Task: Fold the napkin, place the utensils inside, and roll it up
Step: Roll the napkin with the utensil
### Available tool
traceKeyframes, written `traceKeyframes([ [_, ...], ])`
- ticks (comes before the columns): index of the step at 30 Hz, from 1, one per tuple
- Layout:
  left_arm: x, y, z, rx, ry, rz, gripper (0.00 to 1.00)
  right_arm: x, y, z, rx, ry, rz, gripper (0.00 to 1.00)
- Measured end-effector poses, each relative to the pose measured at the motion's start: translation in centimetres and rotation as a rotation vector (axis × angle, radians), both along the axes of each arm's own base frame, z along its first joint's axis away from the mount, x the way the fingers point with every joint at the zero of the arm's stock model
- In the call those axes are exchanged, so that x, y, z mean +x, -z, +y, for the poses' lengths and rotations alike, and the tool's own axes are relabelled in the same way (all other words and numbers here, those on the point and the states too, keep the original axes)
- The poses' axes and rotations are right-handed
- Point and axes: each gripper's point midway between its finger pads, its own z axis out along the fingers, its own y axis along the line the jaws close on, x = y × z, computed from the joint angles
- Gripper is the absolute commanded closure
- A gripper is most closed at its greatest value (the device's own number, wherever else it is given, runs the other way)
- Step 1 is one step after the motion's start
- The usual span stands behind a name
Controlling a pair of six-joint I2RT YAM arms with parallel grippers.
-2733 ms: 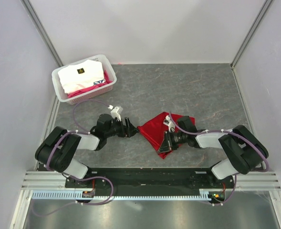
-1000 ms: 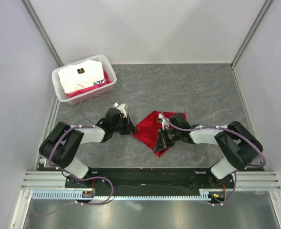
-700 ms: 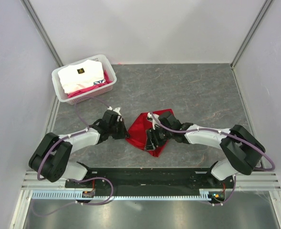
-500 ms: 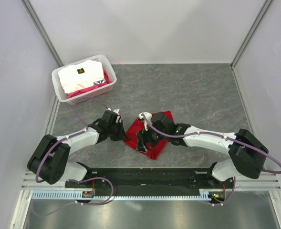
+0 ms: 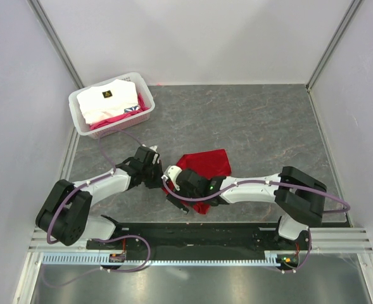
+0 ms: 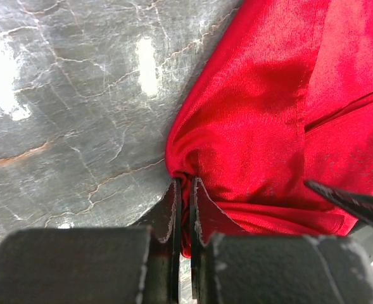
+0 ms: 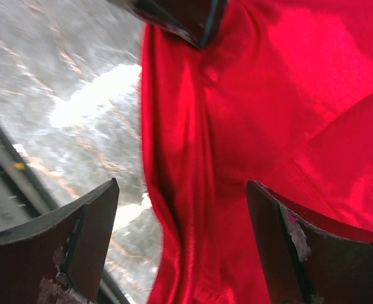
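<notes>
The red napkin (image 5: 205, 163) lies bunched on the grey table between my two arms. My left gripper (image 5: 161, 180) is shut on a pinched fold at the napkin's left edge (image 6: 192, 158), with cloth caught between the tips (image 6: 185, 185). My right gripper (image 5: 175, 192) has reached far left and hangs open over the napkin's near left part (image 7: 237, 126); its fingers (image 7: 91, 221) stand wide apart with only loose cloth below (image 7: 183, 212). One dark tip of the left gripper (image 7: 186, 19) shows at the top of the right wrist view. The utensils are out of view.
A white basket (image 5: 80, 119) holding white and pink fabric stands at the back left. The black base rail (image 5: 199, 233) runs along the table's near edge, close to the napkin. Grey walls close in both sides.
My right gripper opened and let go of the napkin while its arm swept left across the cloth toward the left gripper. The napkin shifted left and bunched. The left gripper closed.
</notes>
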Motion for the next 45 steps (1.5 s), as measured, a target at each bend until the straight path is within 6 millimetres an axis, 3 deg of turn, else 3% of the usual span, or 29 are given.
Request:
traceKeyframes([
  [4, -0.1, 0.0, 0.2, 0.003, -0.005, 0.007, 0.98, 0.4, 0.9, -0.4, -0.035, 0.004, -0.017, 0.20],
  [5, -0.1, 0.0, 0.2, 0.002, -0.005, 0.009, 0.98, 0.4, 1.0, -0.4, -0.040, 0.001, -0.019, 0.26],
  [6, -0.1, 0.0, 0.2, 0.003, -0.005, 0.011, 0.98, 0.4, 1.1, -0.4, -0.043, -0.001, -0.019, 0.37],
  [13, -0.3, 0.0, 0.4, 0.007, -0.007, 0.020, 0.98, 0.3, 1.6, -0.4, -0.051, -0.002, -0.006, 0.79],
  [16, -0.4, 0.0, 0.4, 0.008, -0.007, 0.023, 0.83, 0.2, 1.6, -0.3, -0.043, 0.006, 0.003, 0.88],
  [17, -0.4, -0.1, 0.5, 0.008, -0.009, 0.026, 0.65, 0.2, 1.5, -0.3, -0.040, 0.009, 0.004, 0.90],
  [18, -0.4, -0.1, 0.6, 0.009, -0.012, 0.028, 0.56, 0.3, 1.5, -0.2, -0.035, 0.015, 0.008, 0.94],
  [20, -0.3, -0.4, 0.9, 0.005, -0.019, 0.022, 0.29, 0.2, 1.4, 0.0, -0.023, 0.014, 0.018, 0.96],
  [23, 0.3, -1.6, 1.4, -0.019, -0.048, -0.008, 0.18, 0.0, 1.4, 0.3, 0.003, 0.007, 0.053, 0.99],
  [30, 1.8, -4.8, 2.7, -0.056, -0.115, -0.146, 0.15, 0.0, 1.4, 0.5, 0.111, -0.006, 0.162, 1.00],
  [38, 0.0, -3.1, 4.8, -0.039, -0.185, -0.185, 0.14, -0.4, 1.4, 0.7, 0.207, -0.044, 0.298, 1.00],
  [45, -0.4, -4.7, 4.5, -0.161, -0.192, -0.358, 0.11, -0.3, 1.6, 0.6, 0.281, -0.067, 0.435, 1.00],
])
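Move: My open right hand hangs right above the napkin's rolled near edge, which lies between its fingers some 2 cm below. The pinched left end of the napkin is about 4 cm to its left and 2 cm farther out; the flat part spreads some 5 cm ahead and 8 cm to the right. From my left hand, shut on that left end, the spot my right hand goes for is about 5 cm to the right and 2 cm back. I sink my right hand about 1.5 cm and close it on the napkin's rolled edge while my left keeps its pinch. Then my left opens wide, lets go of the left end and rises about 5 cm, working off to its left as its fingers tip up. Meanwhile my right stays put, keeps its grip and tips its top forward and over by some 30 degrees to turn the roll. ##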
